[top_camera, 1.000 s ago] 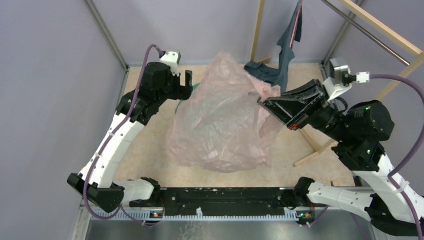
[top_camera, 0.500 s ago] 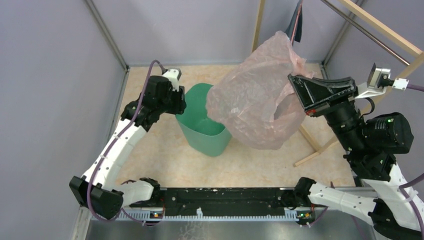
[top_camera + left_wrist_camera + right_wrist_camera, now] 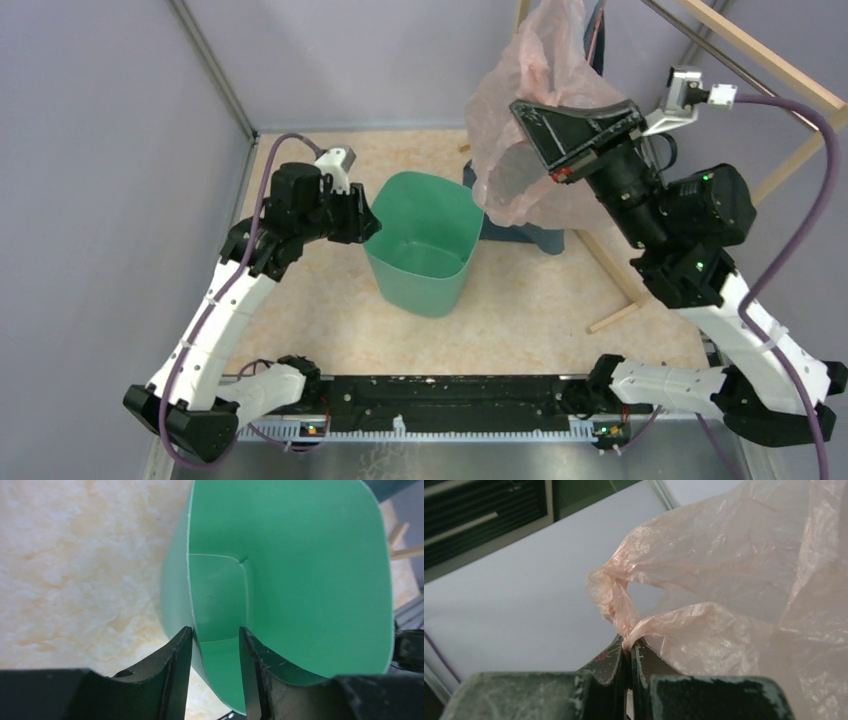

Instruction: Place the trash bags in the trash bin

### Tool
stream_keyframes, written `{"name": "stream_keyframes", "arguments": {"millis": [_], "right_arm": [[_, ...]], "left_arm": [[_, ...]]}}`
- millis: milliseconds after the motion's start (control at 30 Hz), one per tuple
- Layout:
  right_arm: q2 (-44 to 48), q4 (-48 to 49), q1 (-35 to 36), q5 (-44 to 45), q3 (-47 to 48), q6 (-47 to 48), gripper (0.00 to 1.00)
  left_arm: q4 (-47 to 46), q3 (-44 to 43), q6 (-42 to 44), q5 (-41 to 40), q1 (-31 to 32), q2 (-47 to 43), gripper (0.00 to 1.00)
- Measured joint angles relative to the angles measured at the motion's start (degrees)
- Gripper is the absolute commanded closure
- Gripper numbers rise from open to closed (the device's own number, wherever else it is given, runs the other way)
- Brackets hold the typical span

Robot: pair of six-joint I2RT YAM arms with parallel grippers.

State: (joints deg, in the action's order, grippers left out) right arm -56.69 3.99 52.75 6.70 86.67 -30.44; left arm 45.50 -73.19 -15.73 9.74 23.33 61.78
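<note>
The mint-green trash bin point(image 3: 425, 275) stands mid-table with its mouth open and nothing inside. My left gripper point(image 3: 368, 222) straddles its left rim, one finger outside the wall and one inside; in the left wrist view the curved rim of the bin point(image 3: 300, 580) runs between the part-open fingers. The pale-pink trash bag point(image 3: 500, 120) hangs in the air above and behind the bin's right side. My right gripper point(image 3: 518, 108) is shut on a bunched edge of it. In the right wrist view the wrinkled bag point(image 3: 734, 580) rises from the closed gripper point(image 3: 629, 645).
A dark blue-grey cloth garment point(image 3: 525, 238) lies on the table just behind and right of the bin. A wooden frame point(image 3: 605, 262) leans at the right, with a wooden rail point(image 3: 760, 62) overhead. Grey walls enclose the table on three sides.
The right gripper has carried the bag up and toward the back right, uncovering the bin. The left jaws have narrowed from wide open around the bin's rim.
</note>
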Motion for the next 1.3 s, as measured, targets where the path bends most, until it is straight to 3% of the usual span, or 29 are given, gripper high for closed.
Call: {"name": "stream_keyframes", "arguments": {"millis": [300, 433, 600, 733, 900, 1100, 1300], "right_arm": [[-13.51, 15.32, 0.11, -9.81, 2.67, -19.15, 1.0], [-17.92, 17.62, 1.99, -12.04, 4.37, -23.67, 1.0], [-17.7, 17.75, 6.12, -11.87, 4.28, -24.04, 1.0], [-13.6, 17.05, 6.88, -5.99, 0.52, -24.41, 1.0], [-3.43, 7.08, 6.88, 11.96, -9.29, -25.18, 1.0], [3.78, -5.01, 6.86, 25.44, -17.38, -22.21, 1.0], [5.79, -10.56, 6.86, 26.1, -18.86, -12.39, 1.0]], "left_arm": [[-0.55, 4.87, -3.67, 9.03, 0.02, -5.42, 0.46], [-0.42, 6.64, -3.85, 7.69, 0.02, -8.87, 0.43], [-0.48, 7.78, -3.41, 2.08, 0.07, -17.4, 0.29], [-1.4, 9.33, -2.49, -2.27, 0.07, -26.97, 0.19], [-2.97, 9.2, -2.03, -6.62, 0.07, -34.95, 0.11], [-2.99, 5.73, -2.05, -6.4, 0.07, -31.98, 0.09], [-1.79, 0.94, -3.52, -8.28, 0.07, -25.38, 0.14]]}}
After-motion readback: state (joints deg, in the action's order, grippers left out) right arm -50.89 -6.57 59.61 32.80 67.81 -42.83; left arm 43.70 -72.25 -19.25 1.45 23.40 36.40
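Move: From the left hand, with its half-open fingertips at the left rim of the trash bin, the bin's middle lies about 10 cm to the right, roughly 1 cm ahead and 14 cm below. The right hand, already pinching the pink trash bag high up, has the bin's middle about 10 cm ahead, 11 cm to its left and some 48 cm below. The grey cloth lies about 39 cm ahead of the right hand, 7 cm to its right and 61 cm below. Swinging left by about 12 cm at nearly constant height, the right hand then sweeps back right and pushes forward while dropping some 16 cm towards the bin, tipping its fingers down and keeping its pinch on the bag. Meanwhile the left hand draws back off the bin's rim, then goes left and up about 10 cm, opening its fingers wide and tilting them up. ##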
